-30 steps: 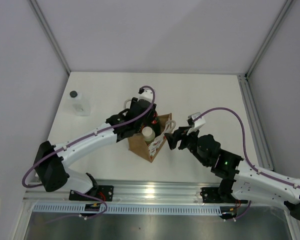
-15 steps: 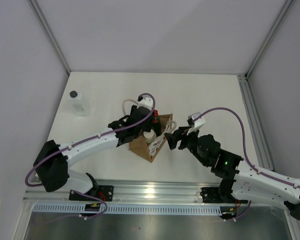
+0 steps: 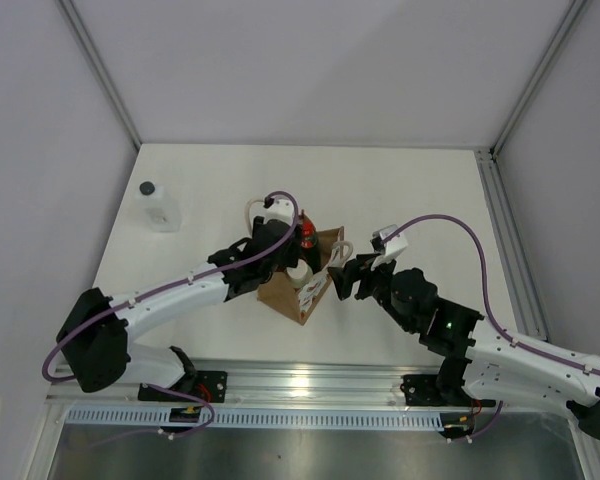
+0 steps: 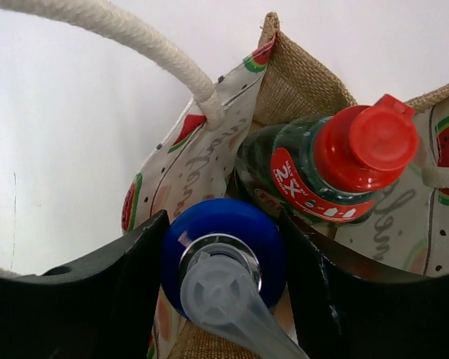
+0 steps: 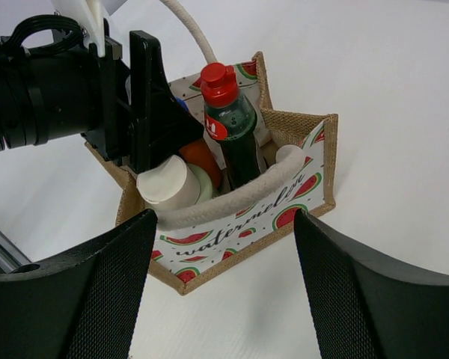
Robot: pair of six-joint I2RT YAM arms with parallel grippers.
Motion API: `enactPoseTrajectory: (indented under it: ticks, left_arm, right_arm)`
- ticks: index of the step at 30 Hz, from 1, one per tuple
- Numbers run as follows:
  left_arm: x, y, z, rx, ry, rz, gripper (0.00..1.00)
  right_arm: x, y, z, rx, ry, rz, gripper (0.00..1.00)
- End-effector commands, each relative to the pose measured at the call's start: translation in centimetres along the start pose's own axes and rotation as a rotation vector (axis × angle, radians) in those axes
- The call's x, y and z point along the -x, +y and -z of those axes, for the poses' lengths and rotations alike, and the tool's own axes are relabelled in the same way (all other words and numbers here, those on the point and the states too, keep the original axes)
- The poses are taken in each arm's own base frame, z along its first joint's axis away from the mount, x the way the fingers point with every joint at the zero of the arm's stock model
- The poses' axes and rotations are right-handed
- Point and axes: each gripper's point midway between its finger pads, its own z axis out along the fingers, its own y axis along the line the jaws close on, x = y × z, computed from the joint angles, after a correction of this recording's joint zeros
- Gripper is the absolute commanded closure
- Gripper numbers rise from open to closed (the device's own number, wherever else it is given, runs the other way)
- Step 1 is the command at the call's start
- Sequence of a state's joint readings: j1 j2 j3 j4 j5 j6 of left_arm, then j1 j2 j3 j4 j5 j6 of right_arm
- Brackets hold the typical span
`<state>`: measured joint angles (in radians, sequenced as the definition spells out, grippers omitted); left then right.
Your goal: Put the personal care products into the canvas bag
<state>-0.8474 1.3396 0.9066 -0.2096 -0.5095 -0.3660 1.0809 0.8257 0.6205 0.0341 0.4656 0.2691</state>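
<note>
The canvas bag (image 3: 283,296) (image 5: 243,224) (image 4: 295,82) stands mid-table, brown with a watermelon print and cream rope handles. Inside it stand the dark bottle with the red cap (image 3: 306,236) (image 4: 370,142) (image 5: 221,78), the olive-green bottle with the cream cap (image 5: 168,183) (image 3: 298,272) and the orange bottle (image 5: 202,157). My left gripper (image 3: 290,256) (image 4: 224,228) reaches into the bag, open around the orange bottle's blue cap (image 4: 232,224). The clear bottle with the black cap (image 3: 160,207) stands on the table at the far left. My right gripper (image 3: 338,278) (image 5: 223,218) hovers open just right of the bag, holding nothing.
A metal rail (image 3: 300,385) runs along the near edge with both arm bases on it. Aluminium frame posts (image 3: 505,150) border the white table at the back corners and the right side.
My left gripper has shifted toward the near left over the bag, uncovering the red-capped bottle. The right arm has stayed still.
</note>
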Motion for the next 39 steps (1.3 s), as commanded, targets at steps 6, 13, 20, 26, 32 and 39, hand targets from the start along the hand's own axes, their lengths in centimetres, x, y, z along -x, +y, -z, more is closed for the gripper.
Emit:
enactPoseTrajectory:
  ticks: [6, 13, 20, 26, 32, 39]
  left_arm:
    - [1.5, 0.6, 0.9, 0.003, -0.056, 0.052, 0.32]
    - [2.8, 0.1, 2.4, -0.03, -0.065, 0.089, 0.29]
    - [9.8, -2.1, 7.7, -0.13, -0.142, 0.106, 0.13]
    - [16.1, 1.4, 10.6, -0.001, -0.243, 0.12, 0.01]
    - [18.0, 6.6, 9.8, 0.098, -0.239, 0.153, 0.03]
    - [12.5, 6.3, 6.4, 0.079, -0.122, 0.086, 0.06]
  right_arm:
    - [2.0, 0.3, -0.1, -0.004, -0.054, -0.018, 0.22]
    - [2.2, 0.4, 0.0, 0.001, -0.058, -0.021, 0.22]
    - [2.3, 0.6, 0.2, 0.009, -0.06, -0.023, 0.22]
    - [2.3, 0.6, 0.2, 0.012, -0.059, -0.026, 0.22]
    - [2.4, 0.8, 0.3, 0.025, -0.058, -0.029, 0.22]
    - [2.6, 1.2, 0.4, 0.043, -0.058, -0.037, 0.22]
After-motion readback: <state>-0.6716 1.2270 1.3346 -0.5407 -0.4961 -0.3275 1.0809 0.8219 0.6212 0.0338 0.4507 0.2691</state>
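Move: Inside the canvas bag, the orange bottle's blue cap is still between the left hand's fingers, its body about 5 cm below them. The red-capped bottle stands some 7 cm right and 4 cm ahead, the white-capped bottle about 4 cm right and 4 cm back. The dark-capped white bottle outside lies roughly 33 cm left, 14 cm ahead and 6 cm below; from the right hand it is about 49 cm left and 23 cm ahead. Letting go of the blue cap, the left hand first opens slowly almost in place, then draws back a couple of centimetres and rises fast, about 20 cm clear of the bag, spreading its fingers almost fully. High up it swings some 8 cm left and 4 cm forward, to the white bottle's side, the fingers tipped up around 10 degrees, and finally sinks about 4 cm. ##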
